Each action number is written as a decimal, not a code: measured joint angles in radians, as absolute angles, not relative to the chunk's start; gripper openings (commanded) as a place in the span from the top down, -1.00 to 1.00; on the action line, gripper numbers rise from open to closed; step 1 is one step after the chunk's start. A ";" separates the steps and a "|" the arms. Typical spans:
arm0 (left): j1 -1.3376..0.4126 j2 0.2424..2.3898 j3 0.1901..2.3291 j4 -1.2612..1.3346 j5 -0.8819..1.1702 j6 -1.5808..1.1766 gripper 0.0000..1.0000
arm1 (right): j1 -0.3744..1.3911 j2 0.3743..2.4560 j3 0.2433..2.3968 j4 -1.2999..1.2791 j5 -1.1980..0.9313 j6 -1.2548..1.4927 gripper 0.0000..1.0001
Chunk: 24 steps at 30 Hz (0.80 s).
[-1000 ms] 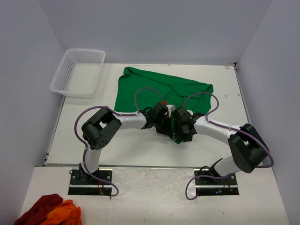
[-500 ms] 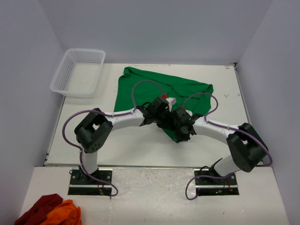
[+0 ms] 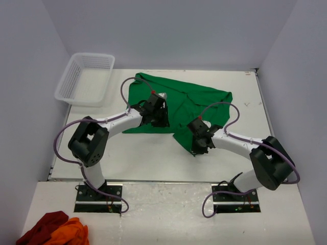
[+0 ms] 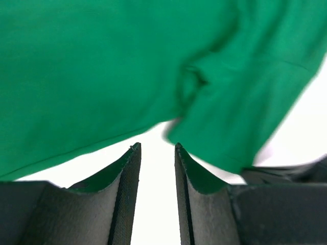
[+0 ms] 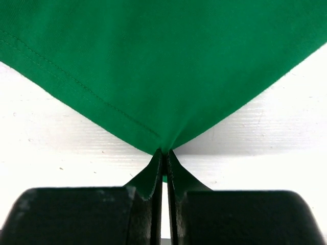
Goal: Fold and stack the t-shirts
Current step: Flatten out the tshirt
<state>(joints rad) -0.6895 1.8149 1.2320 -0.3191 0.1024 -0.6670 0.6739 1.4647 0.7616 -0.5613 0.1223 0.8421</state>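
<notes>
The bright green t-shirt (image 3: 191, 99) lies spread on the white table, creased, with one corner reaching toward the near edge. My right gripper (image 3: 196, 148) is shut on that near corner. In the right wrist view the hemmed cloth (image 5: 163, 76) tapers to a point pinched between the jaws (image 5: 163, 153). My left gripper (image 3: 159, 121) hovers over the shirt's left part, open with nothing between its fingers. In the left wrist view the fingertips (image 4: 134, 151) stand apart over bare table, with the shirt (image 4: 102, 76) blurred just beyond them.
A white mesh basket (image 3: 84, 79) stands at the back left of the table (image 3: 138, 158). Dark red and orange cloths (image 3: 53, 229) lie on the floor at the near left, off the table. Grey walls close in both sides.
My left gripper opened, let go of the cloth and swung left and back over the shirt. My right gripper closed on the shirt's near corner.
</notes>
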 measured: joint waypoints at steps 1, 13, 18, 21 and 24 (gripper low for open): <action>-0.677 1.802 1.225 -0.336 0.081 -0.670 0.30 | 0.674 1.460 0.762 -0.566 0.124 0.842 1.00; -0.595 1.524 1.069 -0.490 -0.147 -0.687 -0.14 | 0.675 1.443 0.778 -0.572 0.134 0.796 1.00; -0.468 1.554 1.056 -0.549 -0.192 -0.675 -0.11 | 0.676 1.438 0.778 -0.564 0.121 0.777 1.00; -0.415 1.586 1.056 -0.578 -0.211 -0.665 -0.11 | 0.677 1.422 0.778 -0.559 0.112 0.766 1.00; -0.367 1.616 1.056 -0.592 -0.208 -0.651 -0.09 | 0.680 1.403 0.778 -0.556 0.109 0.762 1.00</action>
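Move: The shirt's near left corner lies about 23 cm to the left of the left hand, almost level or 1 cm back, and 6 cm below. The corner pinched by the right hand is some 12 cm back and 14 cm to the right of the left hand; the shirt's far left corner is roughly 28 cm ahead and 17 cm left. From the right hand, the near left corner lies around 10 cm ahead and 37 cm left, at about table height. The right fingers stay shut on the shirt's corner, lifting it about 2 cm. Clear above the cloth, the left hand sweeps some 20 cm left along the near hem towards the near left corner, first rising about 3 cm, then sinking past its starting height, while it turns counter-clockwise, tips its fingers more steeply down and opens them wider. ##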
